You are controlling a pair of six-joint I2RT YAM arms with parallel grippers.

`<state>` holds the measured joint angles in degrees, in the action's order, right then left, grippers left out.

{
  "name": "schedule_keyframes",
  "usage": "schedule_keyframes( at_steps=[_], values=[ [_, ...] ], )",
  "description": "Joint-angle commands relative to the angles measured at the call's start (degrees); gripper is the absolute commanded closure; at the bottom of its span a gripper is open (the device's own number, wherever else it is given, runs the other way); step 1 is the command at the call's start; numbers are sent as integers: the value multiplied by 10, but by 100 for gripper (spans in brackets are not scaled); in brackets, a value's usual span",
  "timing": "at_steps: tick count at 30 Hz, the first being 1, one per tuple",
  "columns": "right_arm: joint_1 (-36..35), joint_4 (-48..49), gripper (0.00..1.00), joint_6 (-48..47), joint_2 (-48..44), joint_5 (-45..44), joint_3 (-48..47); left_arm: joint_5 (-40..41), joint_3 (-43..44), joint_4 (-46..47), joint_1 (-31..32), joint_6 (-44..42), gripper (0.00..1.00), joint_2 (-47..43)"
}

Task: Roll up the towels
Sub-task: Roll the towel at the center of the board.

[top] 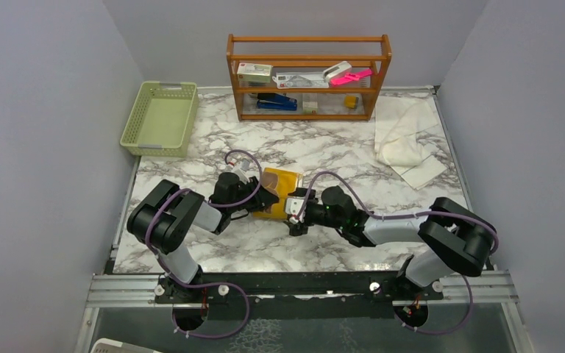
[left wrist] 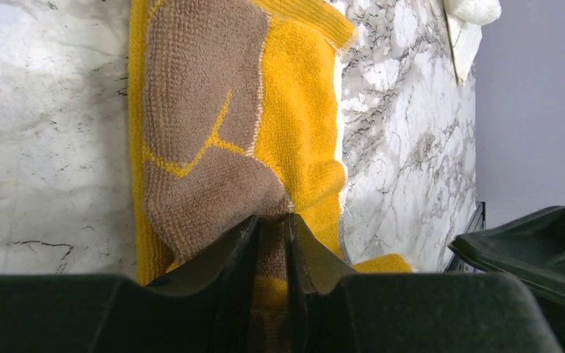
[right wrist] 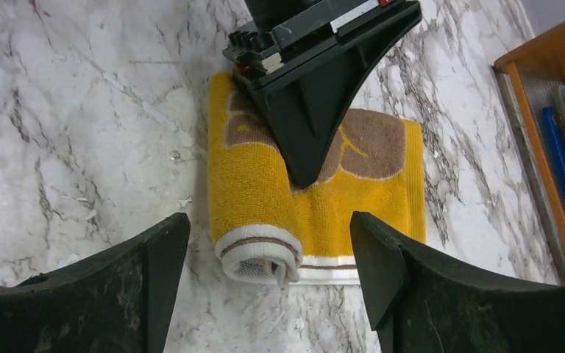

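A mustard-yellow towel (top: 279, 184) with brown patches lies mid-table. In the right wrist view the yellow towel (right wrist: 353, 198) is partly rolled; the roll (right wrist: 259, 250) lies along its left side, white-bordered end toward the camera. My left gripper (left wrist: 272, 218) is shut on a pinched fold of the yellow towel (left wrist: 294, 103), and it reaches in from the left in the top view as the left gripper (top: 267, 198). My right gripper (right wrist: 268, 217) is open, its fingers either side of the roll's end, touching nothing. The cream-white towel (top: 404, 140) lies crumpled at the far right.
A green plastic basket (top: 159, 118) stands at the back left. A wooden shelf (top: 309, 77) with small items is at the back centre. Grey walls close in both sides of the marble table (top: 213, 250).
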<state>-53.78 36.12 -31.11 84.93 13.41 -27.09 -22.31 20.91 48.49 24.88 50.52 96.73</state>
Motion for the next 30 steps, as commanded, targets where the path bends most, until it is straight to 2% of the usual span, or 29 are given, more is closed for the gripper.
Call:
schedule_keyframes(
  at_steps=[1, 6, 10, 14, 18, 26, 30],
  values=[
    [-3, -25, 21, -100, 36, 32, -38, 56, -22, -125, 2, -35, 76, 44],
    [-7, -27, 24, -118, 68, 34, -64, 55, -21, -125, 2, -34, 75, 49],
    [-8, -81, 35, -122, 93, 54, -102, 54, -20, -125, 2, -34, 75, 53],
    [-8, -110, 40, -117, 101, 59, -107, 53, -18, -125, 2, -34, 75, 56],
    [-9, -157, 51, -110, 112, 57, -121, 51, -15, -125, 3, -34, 76, 61],
    [-9, -236, 62, -98, 145, 60, -162, 54, -18, -128, 2, -29, 75, 60],
    [-9, -272, 74, -88, 147, 69, -183, 61, -21, -142, 1, -22, 76, 46]
  ],
)
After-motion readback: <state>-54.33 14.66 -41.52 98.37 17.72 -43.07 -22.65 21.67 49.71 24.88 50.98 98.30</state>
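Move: The rolled part of the towel lies just in front of the open right gripper: its right end is about 2 cm to the left, level fore and aft, and roughly 6 cm below. The flat part of the towel is some 5 cm ahead and 1 cm left, 6 cm down; the left gripper's tips are about 3 cm ahead and 4 cm left, 5 cm lower. From the left hand, that right end lies about 3 cm back, 2 cm right and 1 cm below. The roll's right end is taken between the right fingers: the hand sinks about 5 cm onto it in all, first easing some 3 cm left with a little forward, then slipping slightly back while going down. The fingers tip some 15 degrees further down and close from wide open until they pinch the roll from both sides. The left hand stays put, its fingertips still on the towel beside the roll. ##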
